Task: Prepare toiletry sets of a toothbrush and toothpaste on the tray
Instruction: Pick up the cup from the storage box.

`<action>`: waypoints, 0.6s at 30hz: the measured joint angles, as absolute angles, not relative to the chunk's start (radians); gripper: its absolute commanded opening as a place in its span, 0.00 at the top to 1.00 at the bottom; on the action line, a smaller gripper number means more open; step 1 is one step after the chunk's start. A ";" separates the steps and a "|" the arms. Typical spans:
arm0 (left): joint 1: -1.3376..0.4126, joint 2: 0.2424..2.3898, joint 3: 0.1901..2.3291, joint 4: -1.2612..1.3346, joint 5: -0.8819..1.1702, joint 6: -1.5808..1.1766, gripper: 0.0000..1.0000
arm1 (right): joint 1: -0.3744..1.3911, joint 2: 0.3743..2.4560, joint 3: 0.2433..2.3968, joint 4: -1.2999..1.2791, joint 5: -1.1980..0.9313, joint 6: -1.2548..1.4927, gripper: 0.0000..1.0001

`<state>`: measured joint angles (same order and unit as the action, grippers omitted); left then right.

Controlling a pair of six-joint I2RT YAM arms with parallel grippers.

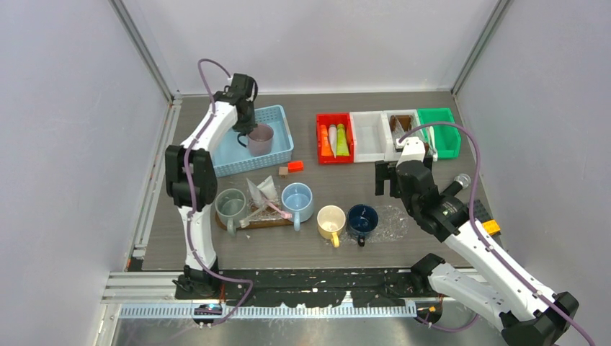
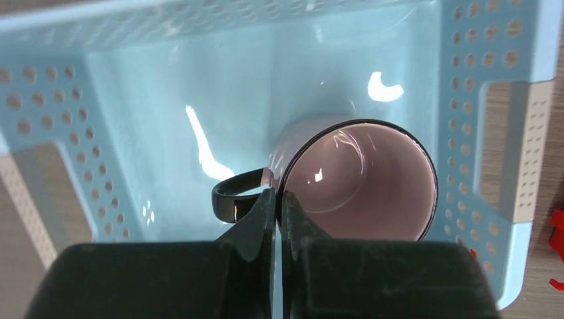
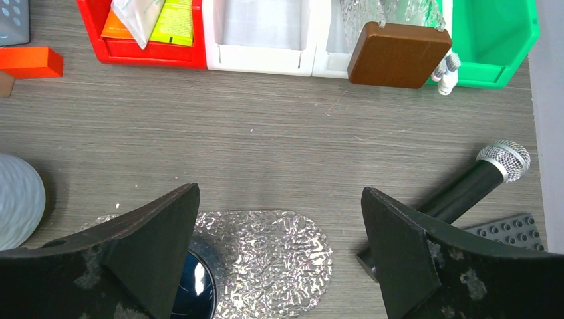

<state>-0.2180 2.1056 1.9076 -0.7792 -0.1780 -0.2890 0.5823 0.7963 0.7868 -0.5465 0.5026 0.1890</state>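
Note:
A mauve mug [image 1: 260, 138] [image 2: 362, 179] stands inside the light blue basket [image 1: 277, 155] [image 2: 133, 100]. My left gripper [image 1: 245, 124] [image 2: 279, 196] is shut on the mug's rim beside its black handle. On the brown tray [image 1: 268, 224] stand a grey-green mug [image 1: 230, 205] and a light blue mug [image 1: 297, 200], with a wrapped toothbrush [image 1: 270, 209] lying between them. Toothpaste tubes [image 1: 336, 139] [image 3: 174, 20] lie in the red bin [image 1: 321, 155] [image 3: 153, 50]. My right gripper [image 1: 403, 180] [image 3: 279, 226] hangs open above the table, holding nothing.
A cream-yellow mug [image 1: 331, 220] and a navy mug [image 1: 362, 218] [image 3: 193, 286] stand right of the tray, the navy one on crinkled film [image 3: 273, 259]. White bins [image 1: 371, 135], a green bin [image 1: 439, 133], a brown block [image 3: 398, 55], an orange block [image 1: 295, 166] and a microphone [image 3: 475, 183] are nearby.

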 measured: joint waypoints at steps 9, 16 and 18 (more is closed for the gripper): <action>-0.218 1.998 1.754 -0.823 -0.232 -0.399 0.83 | 0.582 0.796 0.787 -0.551 0.484 0.191 0.02; -0.218 1.965 1.739 -0.823 -0.217 -0.305 0.36 | 0.582 0.792 0.787 -0.554 0.467 0.191 0.02; -0.218 1.965 1.765 -0.826 -0.215 -0.244 0.32 | 0.582 0.789 0.787 -0.555 0.462 0.191 0.02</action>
<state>-0.2176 1.9652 1.7653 -0.8261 -0.2153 -0.2440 0.5819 0.7887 0.7868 -0.5552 0.4618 0.1909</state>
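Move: The left gripper is shut on the left rim of the purple cup beside its handle; the cup's middle lies about 4 cm to the right and 4 cm below, level fore and aft. The storage box's near wall is some 8 cm back and 5 cm lower; the orange block sits outside, about 9 cm back, 14 cm right and 10 cm lower. From the right hand, the cup is roughly 25 cm ahead, 42 cm left and 12 cm below. Keep the left gripper pinched on the purple cup's rim and drag the cup back towards the storage box's near wall, the hand travelling about 5 cm back and a little left, turning slightly counter-clockwise. Then open the fingers to about two thirds, let go of the rim and rise some 2 cm, easing slightly forward and turning back clockwise. ##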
